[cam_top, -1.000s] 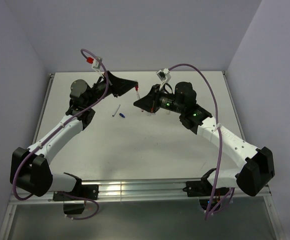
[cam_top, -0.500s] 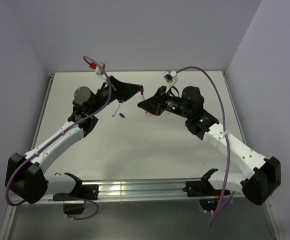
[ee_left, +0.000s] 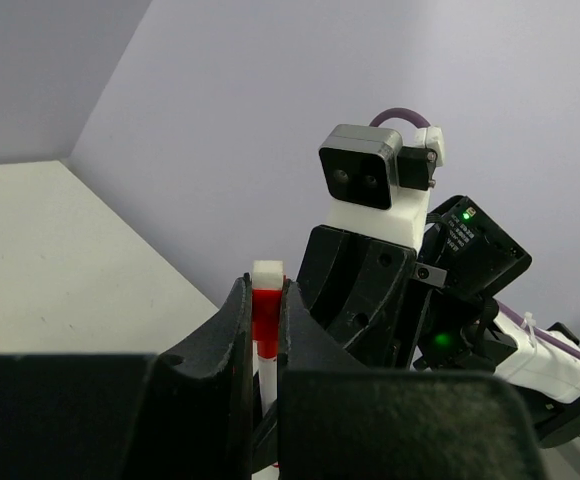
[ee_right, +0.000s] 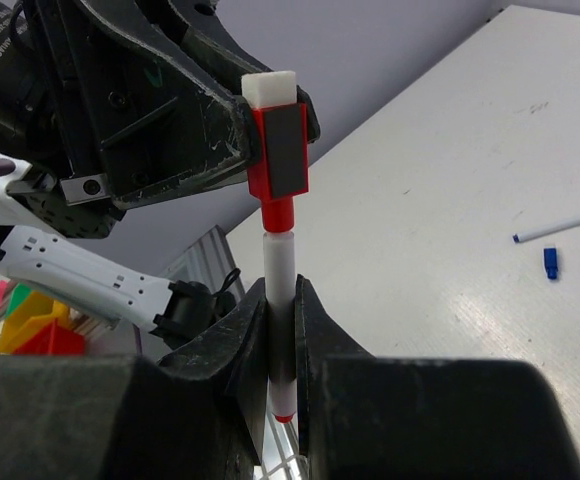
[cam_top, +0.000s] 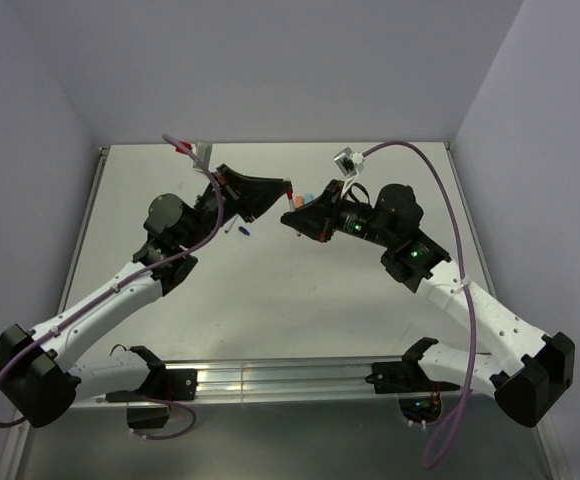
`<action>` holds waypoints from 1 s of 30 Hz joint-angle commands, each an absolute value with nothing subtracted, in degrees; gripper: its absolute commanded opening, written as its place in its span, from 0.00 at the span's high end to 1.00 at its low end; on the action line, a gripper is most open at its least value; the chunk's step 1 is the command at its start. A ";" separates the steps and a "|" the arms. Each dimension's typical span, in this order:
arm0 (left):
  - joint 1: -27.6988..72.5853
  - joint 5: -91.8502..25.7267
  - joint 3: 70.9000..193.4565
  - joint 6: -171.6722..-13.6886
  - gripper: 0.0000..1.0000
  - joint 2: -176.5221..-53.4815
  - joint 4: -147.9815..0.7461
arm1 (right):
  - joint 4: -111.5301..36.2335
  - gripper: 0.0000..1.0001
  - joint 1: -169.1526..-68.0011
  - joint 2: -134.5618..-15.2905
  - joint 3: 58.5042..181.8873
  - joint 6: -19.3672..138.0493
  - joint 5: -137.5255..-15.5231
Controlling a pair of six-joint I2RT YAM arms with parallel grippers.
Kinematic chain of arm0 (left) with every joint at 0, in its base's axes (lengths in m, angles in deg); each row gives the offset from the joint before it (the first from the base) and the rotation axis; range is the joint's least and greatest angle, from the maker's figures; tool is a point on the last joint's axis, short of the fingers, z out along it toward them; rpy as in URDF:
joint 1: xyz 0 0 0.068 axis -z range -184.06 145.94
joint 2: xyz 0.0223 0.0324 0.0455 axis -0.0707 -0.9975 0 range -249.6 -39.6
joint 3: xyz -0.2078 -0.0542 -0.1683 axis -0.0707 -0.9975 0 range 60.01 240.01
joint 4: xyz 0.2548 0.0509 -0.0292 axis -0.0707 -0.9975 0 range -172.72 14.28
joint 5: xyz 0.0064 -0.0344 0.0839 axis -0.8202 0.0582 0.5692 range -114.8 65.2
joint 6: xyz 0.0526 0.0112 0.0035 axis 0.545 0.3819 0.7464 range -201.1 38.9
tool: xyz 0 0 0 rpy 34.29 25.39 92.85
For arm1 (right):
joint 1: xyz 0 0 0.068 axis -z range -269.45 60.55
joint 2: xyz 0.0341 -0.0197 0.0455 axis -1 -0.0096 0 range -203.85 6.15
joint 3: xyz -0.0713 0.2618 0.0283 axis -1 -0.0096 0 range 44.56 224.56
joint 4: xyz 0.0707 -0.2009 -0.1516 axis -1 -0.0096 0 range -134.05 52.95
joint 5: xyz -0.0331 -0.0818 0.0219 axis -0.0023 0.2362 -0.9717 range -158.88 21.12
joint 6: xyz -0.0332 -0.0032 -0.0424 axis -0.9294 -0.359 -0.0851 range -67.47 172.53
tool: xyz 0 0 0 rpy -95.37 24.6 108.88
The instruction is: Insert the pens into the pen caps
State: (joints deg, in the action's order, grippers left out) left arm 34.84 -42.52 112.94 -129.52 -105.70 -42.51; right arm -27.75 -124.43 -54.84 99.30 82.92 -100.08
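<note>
My left gripper [ee_left: 267, 300] is shut on a red pen cap [ee_left: 266, 315] with a white end. My right gripper [ee_right: 281, 300] is shut on the white barrel of a pen [ee_right: 279, 265], whose red tip sits in the mouth of that cap [ee_right: 278, 150]. In the top view the two grippers meet tip to tip above the middle of the table, left gripper [cam_top: 280, 193] and right gripper [cam_top: 299, 213]. A thin white pen [ee_right: 557, 228] with a blue tip lies on the table beside a dark blue cap [ee_right: 550, 262]. That cap [cam_top: 245, 231] also shows under the left gripper.
The white table [cam_top: 300, 300] is walled at the back and on both sides. A metal rail [cam_top: 280, 375] runs along its near edge by the arm bases. Yellow and pink bins [ee_right: 30, 330] show off the table in the right wrist view.
Both arms have moved up a little and to the right. The red cap and the pen's tip have come together; both grips stay the same.
</note>
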 commanded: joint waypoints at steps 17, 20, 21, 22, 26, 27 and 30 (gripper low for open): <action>44.28 -59.15 112.92 -120.12 1.00 -104.11 -47.69 | -13.77 1.00 -123.02 -48.25 99.32 84.16 -106.93; 44.28 -61.70 113.36 -120.12 1.00 -104.72 -47.95 | -12.62 1.00 -123.02 -47.46 99.14 84.87 -108.34; 44.37 -62.58 113.18 -120.30 1.00 -104.81 -47.69 | -11.58 1.00 -123.02 -47.20 98.79 85.13 -109.04; 44.28 -63.72 113.18 -120.82 1.00 -105.16 -46.99 | -10.87 1.00 -123.02 -46.67 98.62 85.48 -109.57; 44.28 -67.51 113.01 -121.79 1.00 -105.86 -45.58 | -8.23 1.00 -122.94 -45.79 98.17 86.71 -111.77; 44.37 -68.47 112.92 -121.79 1.00 -105.95 -45.75 | -7.79 1.00 -122.85 -45.61 97.91 86.98 -112.38; 44.37 -68.13 113.01 -121.36 1.00 -105.69 -46.71 | -6.55 1.00 -122.76 -44.82 97.47 87.77 -112.92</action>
State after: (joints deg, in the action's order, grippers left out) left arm 41.31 -54.06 114.68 -121.22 -103.56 -36.76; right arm -20.23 -123.56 -46.36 95.67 85.32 -116.19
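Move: Just under the left hand's fingers, which hold the red cap, the red pen's barrel sits about 6 cm below and 2 cm back, straight in line sideways. For the right hand on that barrel, the cap is some 6 cm above and 2 cm ahead, level sideways. On the table roughly 40 cm below the left hand, the blue cap lies about 18 cm ahead and 12 cm left, the blue pen 23 cm ahead and 16 cm left, and the orange highlighter 31 cm ahead and 3 cm right. Carrying the red cap and pen end to end between them, both hands draw back together by about 8 cm and rise nearly 4 cm, moving away from the things on the table. Their fingers keep their hold as the left hand tips upward and swings clockwise, while the right swings counter-clockwise some 15 degrees, so they face each other more squarely. ##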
